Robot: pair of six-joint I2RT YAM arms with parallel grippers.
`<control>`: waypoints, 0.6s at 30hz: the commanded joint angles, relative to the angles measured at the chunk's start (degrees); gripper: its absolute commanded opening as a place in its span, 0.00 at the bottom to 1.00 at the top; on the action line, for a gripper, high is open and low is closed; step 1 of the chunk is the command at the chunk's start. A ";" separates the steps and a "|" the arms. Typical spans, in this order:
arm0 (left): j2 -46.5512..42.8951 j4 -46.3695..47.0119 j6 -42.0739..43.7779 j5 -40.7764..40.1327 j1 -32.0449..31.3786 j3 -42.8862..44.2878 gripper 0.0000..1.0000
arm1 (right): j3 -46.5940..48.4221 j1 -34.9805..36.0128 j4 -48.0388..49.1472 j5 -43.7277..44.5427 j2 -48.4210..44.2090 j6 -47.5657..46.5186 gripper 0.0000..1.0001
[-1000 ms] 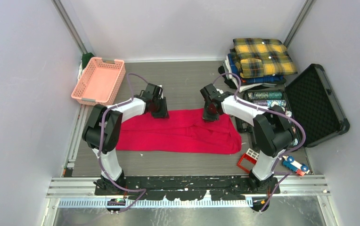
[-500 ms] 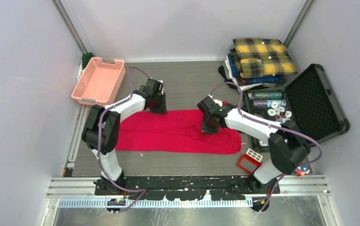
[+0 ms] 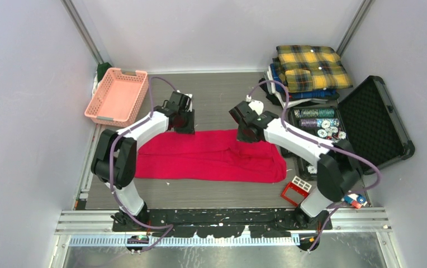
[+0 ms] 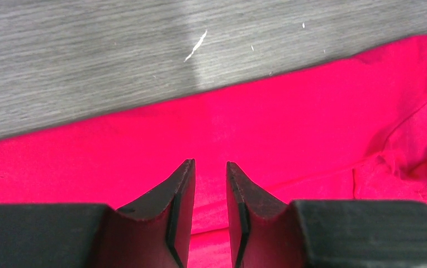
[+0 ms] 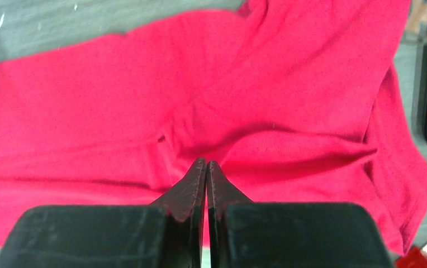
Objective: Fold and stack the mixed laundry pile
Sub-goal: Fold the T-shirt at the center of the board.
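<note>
The red T-shirt (image 3: 211, 156) lies spread across the middle of the table as a wide band, creased at its right end. My left gripper (image 3: 184, 127) hovers over its far edge, open, with a narrow gap and nothing between the fingers; the left wrist view shows the gripper (image 4: 210, 163) above the red T-shirt (image 4: 312, 123). My right gripper (image 3: 248, 135) is shut, its tips (image 5: 206, 162) together above the red T-shirt (image 5: 284, 84) where creases meet. The yellow-and-black plaid shirt (image 3: 312, 67) lies folded on top of a stack at the back right.
A pink basket (image 3: 117, 96) stands at the back left. A blue plaid shirt (image 3: 275, 81) sits under the yellow one. An open black case (image 3: 376, 123) with small items lies at the right. A red toy (image 3: 298, 190) and a toy car (image 3: 351, 198) lie near the right base.
My right gripper rose higher over the red cloth, and its arm swung outward. The left gripper shifted slightly toward the far edge.
</note>
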 commanded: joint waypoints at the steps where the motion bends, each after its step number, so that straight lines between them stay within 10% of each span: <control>1: -5.14 -0.33 -0.93 3.00 0.05 -2.24 0.29 | 5.12 -2.67 0.87 5.75 7.71 -3.53 0.08; 18: -9.50 0.10 -1.29 4.69 0.02 -6.75 0.29 | -3.05 5.18 -0.74 0.68 6.20 4.61 0.06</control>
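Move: The puckered crease in the T-shirt's right half lies about 9 cm below the right hand, some 3 cm back and 2 cm to its right; the shirt's middle is roughly 12 cm left and 2 cm back of that hand. A brown spool sits 8 cm ahead and 11 cm right of it, the red toy frame 14 cm back and 19 cm right. From the left hand the crease lies about 23 cm right, 7 cm back and 5 cm below. Shut fingertips of the right hand come down onto the T-shirt by the crease: the hand drops some 8 cm, first reaching 3 cm forward, then draws back about 5 cm low over the cloth, tipping a little steeper. The left hand glides some 4 cm back above the shirt, its fingers staying partly open. ##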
